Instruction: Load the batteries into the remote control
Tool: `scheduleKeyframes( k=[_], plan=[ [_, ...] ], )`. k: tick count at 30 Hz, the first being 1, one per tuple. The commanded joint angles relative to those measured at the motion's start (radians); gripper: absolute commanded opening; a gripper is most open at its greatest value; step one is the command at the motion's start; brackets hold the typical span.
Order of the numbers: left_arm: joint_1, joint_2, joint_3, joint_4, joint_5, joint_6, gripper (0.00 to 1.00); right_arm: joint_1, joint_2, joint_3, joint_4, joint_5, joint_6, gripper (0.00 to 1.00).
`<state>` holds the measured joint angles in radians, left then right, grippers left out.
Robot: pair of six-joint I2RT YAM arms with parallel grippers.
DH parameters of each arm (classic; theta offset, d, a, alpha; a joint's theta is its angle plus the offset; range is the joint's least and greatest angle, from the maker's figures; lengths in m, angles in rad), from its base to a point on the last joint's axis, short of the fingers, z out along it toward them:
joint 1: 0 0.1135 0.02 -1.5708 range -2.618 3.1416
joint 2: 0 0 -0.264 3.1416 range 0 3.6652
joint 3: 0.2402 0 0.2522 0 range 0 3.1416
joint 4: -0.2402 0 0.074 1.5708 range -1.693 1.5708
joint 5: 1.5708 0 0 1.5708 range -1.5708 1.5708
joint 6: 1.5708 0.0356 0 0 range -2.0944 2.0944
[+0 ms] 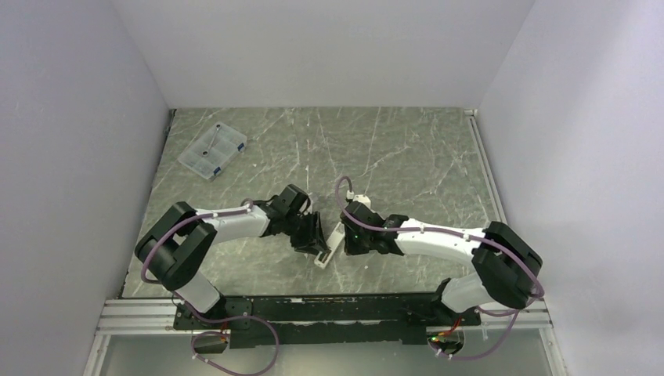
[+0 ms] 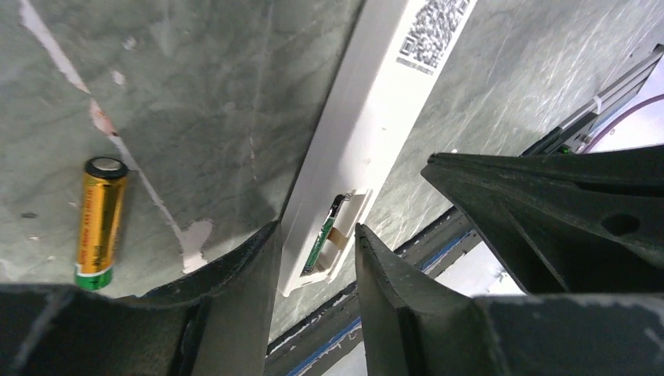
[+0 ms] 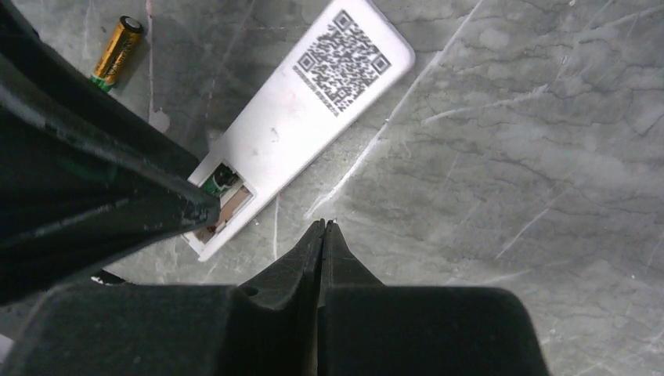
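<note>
The white remote control (image 2: 368,125) lies face down on the marble table, its QR label up and its battery compartment (image 3: 223,196) open at the near end. My left gripper (image 2: 317,227) straddles that end, its fingers part open just above it, not gripping it. A copper-orange battery (image 2: 102,222) with a green end lies loose on the table to the left, also visible in the right wrist view (image 3: 117,51). My right gripper (image 3: 322,225) is shut and empty, its tips over bare table just beside the remote's open end.
A clear plastic compartment box (image 1: 211,150) sits at the far left of the table. The black mounting rail (image 1: 329,309) runs along the near edge, close in front of the remote. Both arms crowd the near centre; white walls enclose the three other sides.
</note>
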<state>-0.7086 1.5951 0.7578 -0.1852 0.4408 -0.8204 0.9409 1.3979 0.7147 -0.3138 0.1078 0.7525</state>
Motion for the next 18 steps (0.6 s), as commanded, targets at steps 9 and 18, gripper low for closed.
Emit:
scheduleKeyframes(
  k=[9,18],
  plan=[
    [-0.140,-0.041,-0.013,0.048,-0.088,-0.089,0.44,-0.024,0.076,0.018,0.073,0.000,-0.007,0.00],
    [-0.232,-0.004,0.004,0.087,-0.130,-0.132,0.47,-0.031,0.116,0.046,0.111,-0.038,-0.062,0.00]
  ],
)
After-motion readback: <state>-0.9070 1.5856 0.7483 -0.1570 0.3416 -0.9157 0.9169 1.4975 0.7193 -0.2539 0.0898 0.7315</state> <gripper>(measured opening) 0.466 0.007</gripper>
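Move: The remote control's middle is roughly 2 cm ahead, 2 cm right and 2 cm below the left hand, whose fingers straddle its near part; its open battery compartment, one battery in it, is about 2 cm back and level sideways. The loose orange battery lies some 3 cm ahead and 7 cm left of the left hand. From the right hand, the remote's middle is about 3 cm ahead, 4 cm left and 2 cm lower. Backward and to its right, about 5 cm and almost level, the left hand sweeps the remote's battery end along, part-open fingers still astride it and the gap hardly changing. The right hand, fingers kept shut, sinks some 2 cm beside the remote's right edge, coming close to it; contact there can't be seen. ##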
